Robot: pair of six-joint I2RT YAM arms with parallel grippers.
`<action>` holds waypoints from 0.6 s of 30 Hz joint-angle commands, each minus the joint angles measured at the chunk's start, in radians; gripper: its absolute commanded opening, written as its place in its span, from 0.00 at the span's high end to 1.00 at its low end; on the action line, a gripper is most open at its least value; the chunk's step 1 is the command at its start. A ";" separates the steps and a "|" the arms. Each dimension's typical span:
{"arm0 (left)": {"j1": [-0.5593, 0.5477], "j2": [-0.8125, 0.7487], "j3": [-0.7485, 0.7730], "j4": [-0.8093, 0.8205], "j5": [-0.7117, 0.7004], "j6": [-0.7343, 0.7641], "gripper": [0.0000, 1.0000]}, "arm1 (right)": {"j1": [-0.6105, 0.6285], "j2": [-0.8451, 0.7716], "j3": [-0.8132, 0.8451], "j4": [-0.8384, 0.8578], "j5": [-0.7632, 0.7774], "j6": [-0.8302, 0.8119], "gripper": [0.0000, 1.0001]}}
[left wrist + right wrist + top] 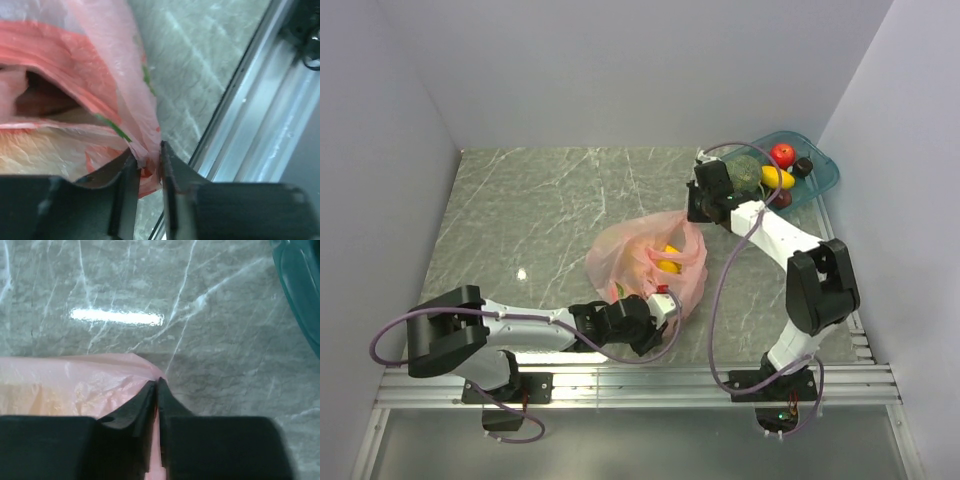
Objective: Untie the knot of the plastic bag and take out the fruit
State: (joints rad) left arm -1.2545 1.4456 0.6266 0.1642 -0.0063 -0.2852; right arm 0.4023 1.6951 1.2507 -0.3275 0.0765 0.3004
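Observation:
The pink plastic bag (642,262) lies crumpled at mid-table. Yellow fruit (668,258) shows through its thin skin. My left gripper (660,302) is at the bag's near edge. In the left wrist view this gripper (149,159) is shut on a bunched fold of pink plastic (142,150). My right gripper (693,212) is at the bag's far right corner. In the right wrist view it (157,385) is shut on a thin strip of the bag (75,385). I cannot make out the knot in any view. A dark gap (42,97) shows between the bag's layers.
A teal tray (825,178) stands at the back right, just behind the right arm. It holds a red apple (782,154), a dull-green melon (745,172), a yellow fruit (777,178) and a dark one (803,167). The aluminium rail (620,385) runs along the near edge, close to the left gripper.

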 commanded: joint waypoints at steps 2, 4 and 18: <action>-0.010 -0.048 0.015 -0.048 -0.089 -0.038 0.69 | 0.050 -0.150 -0.020 0.013 -0.035 -0.015 0.57; -0.010 -0.063 0.021 -0.045 -0.106 -0.049 0.59 | 0.101 -0.256 -0.056 0.001 -0.023 -0.030 0.45; -0.010 -0.165 -0.036 0.027 -0.124 -0.098 0.51 | 0.333 -0.355 -0.109 -0.096 -0.075 -0.041 0.40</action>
State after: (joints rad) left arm -1.2568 1.3170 0.6094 0.1520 -0.1192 -0.3618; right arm 0.7273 1.2808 1.1603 -0.3859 0.0326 0.2710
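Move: The yellow fruit in the open bag lies about 9 cm back, 4 cm left and some 6 cm below my right hand, which still has the bag's far right corner. The bag's middle is roughly 10 cm back and 10 cm left of that hand; the melon in the teal basket is about 11 cm ahead and 13 cm right. From my left hand, at the bag's near edge, the yellow fruit is some 20 cm ahead, 6 cm right and about level. I open my right fingers to let go of the bag's far corner, then swing that hand back about 12 cm, up as far and left some 9 cm to over the bag's mouth, turning about 20 degrees counter-clockwise and dipping slightly at the end. My left fingers open too, freeing the near edge, and that hand lifts about 4 cm. ##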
